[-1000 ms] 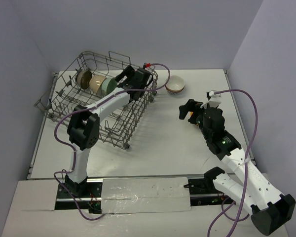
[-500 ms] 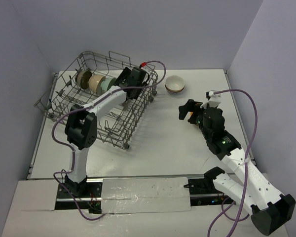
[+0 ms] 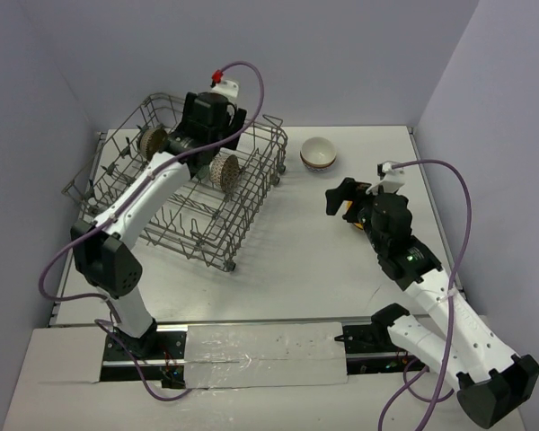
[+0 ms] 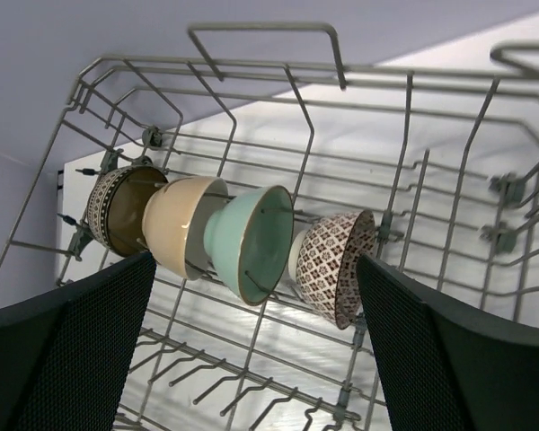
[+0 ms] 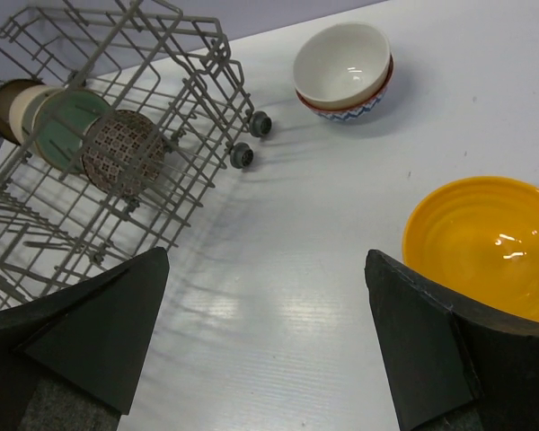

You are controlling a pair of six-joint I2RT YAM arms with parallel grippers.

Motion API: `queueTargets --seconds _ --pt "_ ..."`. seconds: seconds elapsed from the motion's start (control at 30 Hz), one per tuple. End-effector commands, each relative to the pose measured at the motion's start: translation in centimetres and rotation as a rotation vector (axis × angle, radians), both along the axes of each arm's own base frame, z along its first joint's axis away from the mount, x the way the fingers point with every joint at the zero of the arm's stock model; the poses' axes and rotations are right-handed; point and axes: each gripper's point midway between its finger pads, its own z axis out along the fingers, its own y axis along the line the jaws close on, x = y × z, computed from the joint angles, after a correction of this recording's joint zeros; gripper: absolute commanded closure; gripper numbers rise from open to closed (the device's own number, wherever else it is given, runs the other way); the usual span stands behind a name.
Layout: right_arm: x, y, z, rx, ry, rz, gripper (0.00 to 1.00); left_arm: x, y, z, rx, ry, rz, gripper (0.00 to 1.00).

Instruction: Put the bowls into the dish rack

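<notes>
The grey wire dish rack (image 3: 257,201) stands at the back left. In it, on edge in a row, are a dark brown bowl (image 4: 117,206), a beige bowl (image 4: 173,224), a pale green bowl (image 4: 253,241) and a brown-and-white patterned bowl (image 4: 337,265). My left gripper (image 4: 254,269) hangs open above that row and touches none of them. A white bowl (image 3: 318,153) nested in a blue-patterned one sits on the table right of the rack. An orange-yellow bowl (image 5: 485,242) lies by my right gripper (image 5: 265,256), which is open over bare table.
The rack's raised handle loop (image 4: 260,27) and upright tines are below the left gripper. Two small rack wheels (image 5: 250,139) face the white bowl. Purple walls close the back and both sides. The right arm (image 3: 413,260) reaches in from the near right.
The left gripper has drawn back and up from the rack's right end to over its far side. It has left the patterned bowl standing in the row. The right arm has not moved.
</notes>
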Motion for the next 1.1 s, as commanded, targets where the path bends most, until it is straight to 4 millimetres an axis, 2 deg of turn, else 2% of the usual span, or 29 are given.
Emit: queueTargets --seconds 0.0,0.03,0.07,0.1,0.13,0.17,0.2,0.23,0.27,0.3,0.33,0.37,0.4,0.43,0.47,0.5,0.53,0.57,0.6,0.63,0.67,0.7,0.73,0.8,0.83,0.9,0.93,1.0,1.07 --pt "0.8 -0.2 3.2 0.033 -0.052 -0.037 0.03 -0.5 1.2 5.2 -0.191 -0.105 0.049 0.01" --pt "1.1 -0.3 4.0 0.052 -0.053 -0.058 0.03 -0.7 1.7 5.9 -0.212 -0.116 0.061 0.01" --pt "1.6 -0.4 3.1 0.035 -0.011 -0.08 0.03 -1.4 2.2 7.3 -0.259 -0.138 0.069 0.01" --pt "2.0 -0.7 3.1 0.036 0.003 -0.103 0.04 -1.7 3.1 7.6 -0.277 -0.143 0.083 0.01" --pt "2.5 -0.9 4.1 0.053 0.0 -0.12 0.04 -2.0 3.6 7.9 -0.311 -0.147 0.095 0.01" --pt "3.4 -0.7 3.1 0.033 0.046 -0.13 0.04 -3.1 3.9 9.4 -0.353 -0.169 0.073 0.01" --pt "4.2 -0.9 4.2 0.051 0.042 -0.154 0.04 -3.4 4.9 8.9 -0.367 -0.155 0.086 0.01" --pt "4.8 -1.1 4.3 0.051 0.059 -0.171 0.04 -3.9 5.3 8.9 -0.402 -0.154 0.091 0.01" --pt "5.9 -1.2 2.4 0.019 0.135 -0.191 0.05 -5.1 5.9 10.2 -0.437 -0.179 0.078 0.01" --pt "7.0 -1.3 3.6 0.044 0.134 -0.215 0.06 -5.4 6.9 8.9 -0.441 -0.167 0.1 0.01" --pt "7.9 -2.2 3.5 0.051 0.159 -0.25 0.07 -5.8 7.5 8.5 -0.463 -0.167 0.115 0.01" --pt "9.2 -2.3 1.0 0.026 0.243 -0.265 0.1 -7.2 8.4 9.8 -0.487 -0.206 0.117 0.01" --pt "10.5 -2.3 1.9 0.058 0.241 -0.273 0.12 -7.5 9.2 8.2 -0.488 -0.192 0.132 0.01" --pt "12.0 -3.1 -0.1 0.053 0.297 -0.303 0.14 -8.0 9.6 7.8 -0.505 -0.197 0.14 0.01" --pt "12.9 -3.3 -0.6 0.06 0.316 -0.31 0.18 -9.1 10.3 8.7 -0.526 -0.231 0.141 0.01" --pt "13.8 -3.4 -1.1 0.061 0.333 -0.319 0.19 -9.5 10.6 6.7 -0.524 -0.201 0.146 0.01" --pt "15.5 -3.5 -2.1 0.062 0.361 -0.343 0.2 -9.7 10.6 6.8 -0.536 -0.221 0.134 0.01" --pt "16.2 -4.0 -3.0 0.055 0.39 -0.364 0.24 -10.5 10.8 7.1 -0.543 -0.238 0.123 0.01" --pt "17.6 -4.0 -2.2 0.069 0.376 -0.374 0.25 -10.8 11.0 5.8 -0.534 -0.221 0.129 0.01" --pt "18.6 -4.2 -5.0 0.042 0.449 -0.389 0.26 -11.0 11.2 5.5 -0.529 -0.222 0.135 0.01" --pt "19.5 -4.3 -5.6 0.04 0.464 -0.395 0.28 -11.4 11.4 5.5 -0.525 -0.226 0.135 0.01" --pt "20.8 -4.2 -4.8 0.047 0.447 -0.395 0.29 -11.6 11.6 4.7 -0.515 -0.214 0.144 0.01" --pt "21.6 -4.1 -7.1 0.027 0.496 -0.403 0.3 -11.7 11.9 4.4 -0.503 -0.215 0.158 0.01" --pt "23.2 -3.7 -7.2 0.031 0.483 -0.397 0.33 -12.1 12.4 4.0 -0.497 -0.229 0.168 0.01" --pt "23.9 -3.6 -8.9 0.023 0.508 -0.398 0.34 -12.4 12.7 4.2 -0.497 -0.245 0.175 0.01" --pt "25.1 -3.5 -9.2 0.028 0.5 -0.403 0.35 -12.6 12.9 4.2 -0.497 -0.263 0.178 0.01" --pt "25.6 -3.4 -10.8 0.016 0.526 -0.404 0.36 -12.9 13.0 4.6 -0.503 -0.274 0.176 0.01" --pt "26.6 -3.5 -11.1 0.016 0.52 -0.412 0.37 -12.9 12.8 4.7 -0.511 -0.279 0.168 0.01" --pt "27.1 -3.5 -12.9 0.007 0.545 -0.412 0.39 -13.0 12.7 4.8 -0.515 -0.281 0.16 0.01"
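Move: The white bowl stack stands about 27 cm ahead of the right hand, only a centimetre or so to its left and some 20 cm below. From that hand the yellow bowl lies 5 cm ahead, 10 cm right and 22 cm down. The patterned bowl just racked sits about 16 cm below the left hand, 1 cm ahead and 2 cm right; from that hand the white stack is roughly 8 cm ahead, 29 cm right and 25 cm down. The right hand swings some 26 cm forward past the yellow bowl, rising slightly before sinking steeply to the white stack, its fingers tipping down about 35 degrees, turning clockwise and narrowing to straddle the near-right rim, still open. Meanwhile the open left hand leaves the racked bowls, backing off and going left, up then down again, while its left side rolls down. ##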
